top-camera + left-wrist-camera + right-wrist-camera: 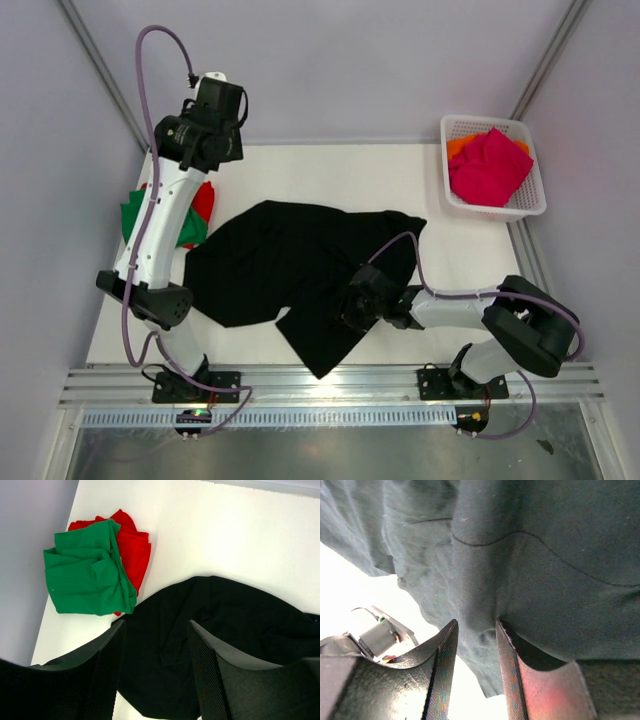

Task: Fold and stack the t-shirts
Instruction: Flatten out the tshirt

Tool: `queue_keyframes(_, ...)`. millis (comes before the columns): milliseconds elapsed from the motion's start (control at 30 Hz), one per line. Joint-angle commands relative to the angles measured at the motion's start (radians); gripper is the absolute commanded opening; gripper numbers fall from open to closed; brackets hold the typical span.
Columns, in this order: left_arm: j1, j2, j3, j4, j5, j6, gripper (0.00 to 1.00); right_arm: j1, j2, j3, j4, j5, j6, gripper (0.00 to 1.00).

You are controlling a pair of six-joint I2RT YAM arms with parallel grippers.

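Observation:
A large black t-shirt (pixel 290 265) lies crumpled across the middle of the white table. My right gripper (pixel 355 302) is down on its front right part. In the right wrist view the right gripper (pixel 476 622) is open, its fingertips resting against the dark cloth (pixel 530 555), with nothing pinched between them. My left gripper (pixel 203 140) hangs high over the back left, and the left wrist view shows it (pixel 156 625) open and empty above the black shirt (pixel 225 625). A green t-shirt (pixel 87 575) lies on a red one (pixel 135 550) at the table's left edge.
A white lattice basket (pixel 530 205) stands at the back right, holding a magenta-pink shirt (pixel 490 165) over an orange one (pixel 460 146). Grey walls close in the left and right sides. The aluminium rail (pixel 330 385) with the arm bases runs along the near edge.

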Motion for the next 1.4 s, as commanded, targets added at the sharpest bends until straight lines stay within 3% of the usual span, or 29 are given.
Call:
queue_keyframes(0,-0.002,-0.039,0.029,0.013,0.016,0.019,0.56,0.066,0.078,-0.128,-0.587,0.058,0.041,0.43)
queue_keyframes(267,-0.001,-0.067,0.012,0.026,0.022,0.025,0.56,0.108,0.06,-0.015,-0.803,0.125,0.172,0.43)
queue_keyframes(567,-0.001,-0.081,-0.003,0.031,0.014,0.028,0.57,0.181,-0.075,0.307,-1.055,0.441,0.115,0.43)
queue_keyframes(767,-0.002,-0.084,-0.005,0.028,-0.013,0.028,0.57,0.181,-0.006,0.466,-1.193,0.55,0.051,0.43)
queue_keyframes(1000,-0.002,-0.091,-0.008,0.028,-0.033,0.028,0.57,0.181,0.026,0.556,-1.141,0.613,-0.064,0.43)
queue_keyframes(1200,-0.002,-0.096,-0.038,0.037,-0.013,0.008,0.57,0.177,-0.058,0.575,-0.879,0.713,-0.291,0.43)
queue_keyframes(1367,-0.001,-0.099,-0.038,0.034,-0.018,0.002,0.57,0.164,0.041,0.579,-0.824,0.682,-0.342,0.43)
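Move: The black t-shirt's near flap, its sleeve by the look of it, has its middle about 6 cm back and 6 cm left of the right hand, level with the fingertips already down on the cloth. The shirt's body centres roughly 12 cm ahead and 11 cm left; its far right corner is some 21 cm ahead and 17 cm right. From the raised left hand the flap lies about 30 cm back, 24 cm right and 36 cm below. The black shirt's near flap is dragged by the right hand's part-open fingertips, still down on it: first back towards the robot about 4 cm, then right some 9 cm, while the wrist rolls about 45 degrees until the fingers point nearly straight down. The hand then lifts off the cloth, ending about 8 cm higher and drifting forward and a little left over the shirt. ##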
